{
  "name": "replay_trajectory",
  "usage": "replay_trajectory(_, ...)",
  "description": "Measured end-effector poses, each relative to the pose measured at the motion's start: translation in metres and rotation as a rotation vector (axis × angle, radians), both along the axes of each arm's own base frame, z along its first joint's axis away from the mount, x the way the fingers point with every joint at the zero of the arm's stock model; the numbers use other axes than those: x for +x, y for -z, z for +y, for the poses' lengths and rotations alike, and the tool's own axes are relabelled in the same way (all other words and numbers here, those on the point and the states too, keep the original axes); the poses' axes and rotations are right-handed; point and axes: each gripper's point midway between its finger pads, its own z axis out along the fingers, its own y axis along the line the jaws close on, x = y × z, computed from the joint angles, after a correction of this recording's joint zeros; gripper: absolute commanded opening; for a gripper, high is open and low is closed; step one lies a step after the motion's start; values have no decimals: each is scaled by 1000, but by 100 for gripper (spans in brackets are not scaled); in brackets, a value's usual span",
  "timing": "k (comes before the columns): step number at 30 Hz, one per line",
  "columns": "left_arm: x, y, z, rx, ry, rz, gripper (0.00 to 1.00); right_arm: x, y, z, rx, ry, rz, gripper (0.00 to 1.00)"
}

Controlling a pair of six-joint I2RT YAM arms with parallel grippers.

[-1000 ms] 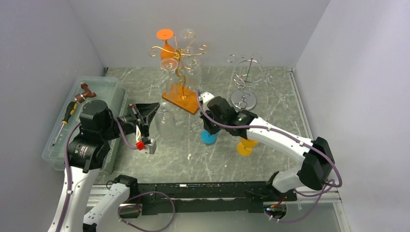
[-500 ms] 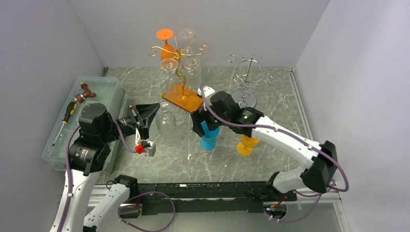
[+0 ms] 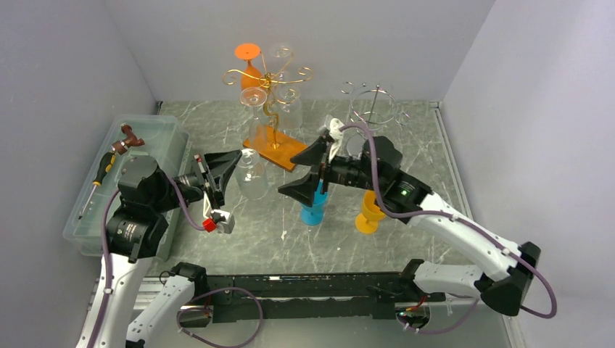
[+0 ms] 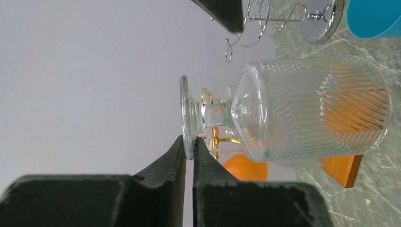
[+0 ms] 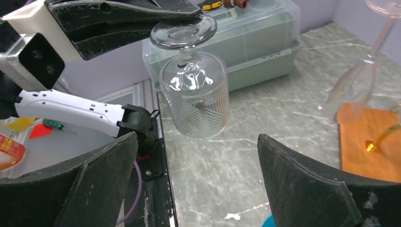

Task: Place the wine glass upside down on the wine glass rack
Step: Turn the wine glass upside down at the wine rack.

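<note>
A clear ribbed wine glass [image 3: 250, 176] hangs bowl-down above the table, left of centre. My left gripper [image 3: 230, 164] is shut on the rim of its foot [image 4: 186, 118]; the bowl [image 4: 312, 109] is free. In the right wrist view the glass [image 5: 196, 101] hangs from those fingers [image 5: 123, 14]. My right gripper [image 3: 309, 171] is open and empty, facing the glass from the right, a short way off; its jaws [image 5: 197, 137] stand wide apart. The gold wire rack [image 3: 270, 94] on an orange base [image 3: 275, 151] carries an orange glass and clear ones. A silver wire rack [image 3: 371, 116] stands empty.
A blue glass [image 3: 313, 210] and a yellow glass [image 3: 368, 214] stand on the marble table [image 3: 239, 239] under the right arm. A clear bin [image 3: 156, 134] with a screwdriver sits at the left edge. White walls close in on three sides.
My right gripper has opened, risen off the blue glass and swung to face left toward the held glass. The left gripper and its glass have barely moved.
</note>
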Motion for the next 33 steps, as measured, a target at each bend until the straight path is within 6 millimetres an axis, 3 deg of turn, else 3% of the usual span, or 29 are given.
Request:
replay_trajectory(7, -2, -8, -3, -12, 22, -34, 0, 6, 21, 28, 38, -83, -1, 100)
replay_trajectory(14, -4, -10, -5, -12, 41, -49, 0, 8, 12, 55, 129, -138, -34, 100)
replay_trajectory(23, -3, -10, -5, -13, 37, -48, 0, 3, 53, 98, 79, -202, 44, 100)
replay_trajectory(28, -4, -10, -5, -13, 38, -51, 0, 7, 55, 106, 103, -187, 48, 77)
replay_trajectory(33, -5, -12, -4, -14, 37, -59, 0, 8, 44, 97, 159, -154, -5, 60)
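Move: My left hand holds the clear wine glass upside down by its foot, its middle about 7 cm below that hand, 1 cm ahead and 3 cm to the right. From my open right hand the glass is some 11 cm left, 1 cm ahead and 5 cm lower; the blue glass stands 7 cm ahead, 4 cm right and 24 cm below. The gold rack's middle is roughly 32 cm ahead, 9 cm left and 17 cm down. I bring my wide-open right hand about 10 cm to the left and down some 5 cm, its fingers passing either side of the upside-down bowl while it turns roughly 10 degrees counter-clockwise. At the end I ease back and up by a centimetre or so and close the fingers about a quarter, onto the bowl's sides. My left hand rises about a centimetre and keeps its pinch on the foot. ##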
